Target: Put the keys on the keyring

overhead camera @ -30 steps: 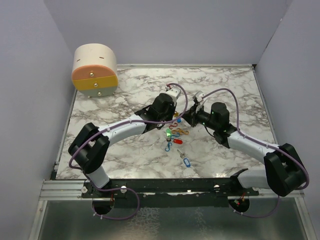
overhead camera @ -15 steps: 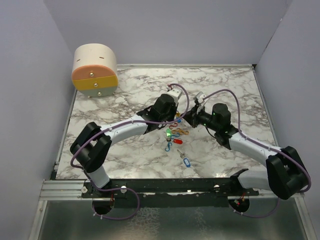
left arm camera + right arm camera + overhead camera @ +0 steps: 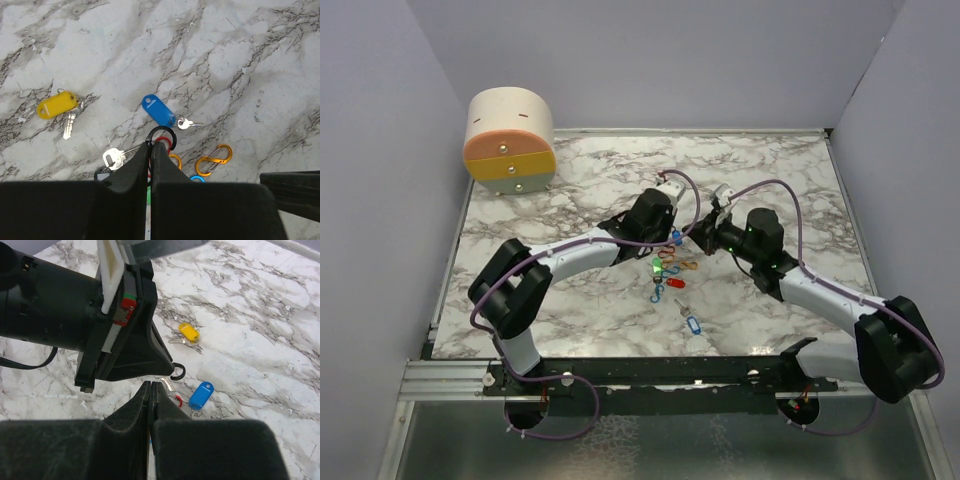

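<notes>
My left gripper (image 3: 151,144) is shut on a thin black keyring loop (image 3: 161,134), whose open curved end sticks out past the fingertips just above the marble. In the right wrist view the same keyring (image 3: 177,372) hangs from the left gripper's tip. My right gripper (image 3: 150,384) is shut just above it, a small gap away, and I see nothing in its jaws. Keys lie on the table: a yellow-tagged key (image 3: 56,106), a blue-tagged key (image 3: 158,111) and a plain silver key (image 3: 114,157). From above, both grippers meet near the table's middle (image 3: 682,240).
A red loop (image 3: 167,141), an orange S-clip (image 3: 214,160) and other coloured clips lie under the left gripper. Green (image 3: 657,267), red (image 3: 675,284) and blue (image 3: 693,325) tags lie nearer the front. A round cream and orange drawer box (image 3: 510,140) stands at the back left.
Both arms have shifted slightly and the two gripper tips have stayed about as far apart. Both grippers stay shut. The keys on the table have not moved.
</notes>
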Robot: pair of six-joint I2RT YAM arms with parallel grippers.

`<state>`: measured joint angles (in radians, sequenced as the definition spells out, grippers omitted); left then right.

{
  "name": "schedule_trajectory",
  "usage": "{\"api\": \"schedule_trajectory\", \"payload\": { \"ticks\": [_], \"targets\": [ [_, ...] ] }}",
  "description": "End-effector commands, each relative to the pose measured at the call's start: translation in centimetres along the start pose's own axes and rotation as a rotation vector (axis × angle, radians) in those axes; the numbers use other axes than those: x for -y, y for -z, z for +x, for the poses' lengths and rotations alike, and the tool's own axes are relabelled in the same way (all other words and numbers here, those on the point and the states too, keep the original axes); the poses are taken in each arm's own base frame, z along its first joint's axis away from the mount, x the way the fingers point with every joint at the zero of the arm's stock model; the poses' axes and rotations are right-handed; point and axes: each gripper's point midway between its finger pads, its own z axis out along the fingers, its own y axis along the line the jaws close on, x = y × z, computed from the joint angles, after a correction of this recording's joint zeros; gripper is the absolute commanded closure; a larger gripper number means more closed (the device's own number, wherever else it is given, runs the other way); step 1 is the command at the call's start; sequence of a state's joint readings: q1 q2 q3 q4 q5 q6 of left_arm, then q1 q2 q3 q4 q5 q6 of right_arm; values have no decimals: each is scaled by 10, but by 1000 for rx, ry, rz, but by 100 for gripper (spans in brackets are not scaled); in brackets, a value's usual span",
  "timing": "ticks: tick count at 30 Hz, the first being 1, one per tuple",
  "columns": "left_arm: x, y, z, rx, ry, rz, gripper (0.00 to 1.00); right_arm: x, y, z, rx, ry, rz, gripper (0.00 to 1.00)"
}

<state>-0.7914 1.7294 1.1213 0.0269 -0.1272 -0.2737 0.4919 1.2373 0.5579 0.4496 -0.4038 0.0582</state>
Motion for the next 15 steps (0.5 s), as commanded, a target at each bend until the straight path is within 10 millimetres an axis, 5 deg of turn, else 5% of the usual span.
{"api": "schedule_trajectory", "payload": {
  "ticks": [1, 5, 11, 15],
  "targets": [
    [5, 18, -25, 71, -4, 27, 100, 2, -5, -4, 14, -3, 13, 99],
    [-3, 22, -28, 82, 7, -20, 100, 6, -10, 1, -14, -23, 25, 99],
    [-32, 28, -23, 76, 24, -164, 100, 22, -24, 23, -110, -95, 89, 78],
    [-44, 28, -19, 69, 39, -203, 100, 38, -38, 46, -209, -180, 167, 76]
  ]
}}
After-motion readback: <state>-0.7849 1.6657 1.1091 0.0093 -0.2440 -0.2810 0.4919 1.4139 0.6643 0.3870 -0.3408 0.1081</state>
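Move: The black carabiner is held at the tips of the left fingers, about 1 cm ahead and 1 cm to the right of that hand's point. From the right hand it lies about 5 cm ahead, 3 cm to the left and 5 cm lower. On the table some 15 cm below the right hand are the blue key tag, 12 cm straight ahead, the red carabiner, 9 cm ahead and 3 cm left, and the white key, 9 cm ahead and 8 cm left. The left fingers keep their pinch on the black carabiner and raise it about 2.5 cm, then carry it some 2 cm left and slightly forward, turning a little counter-clockwise. The empty right hand sinks about 3.5 cm and pushes 2.5 cm forward towards the carabiner, tipping down under 10 degrees, its shut fingers parting to about a quarter of their range. ##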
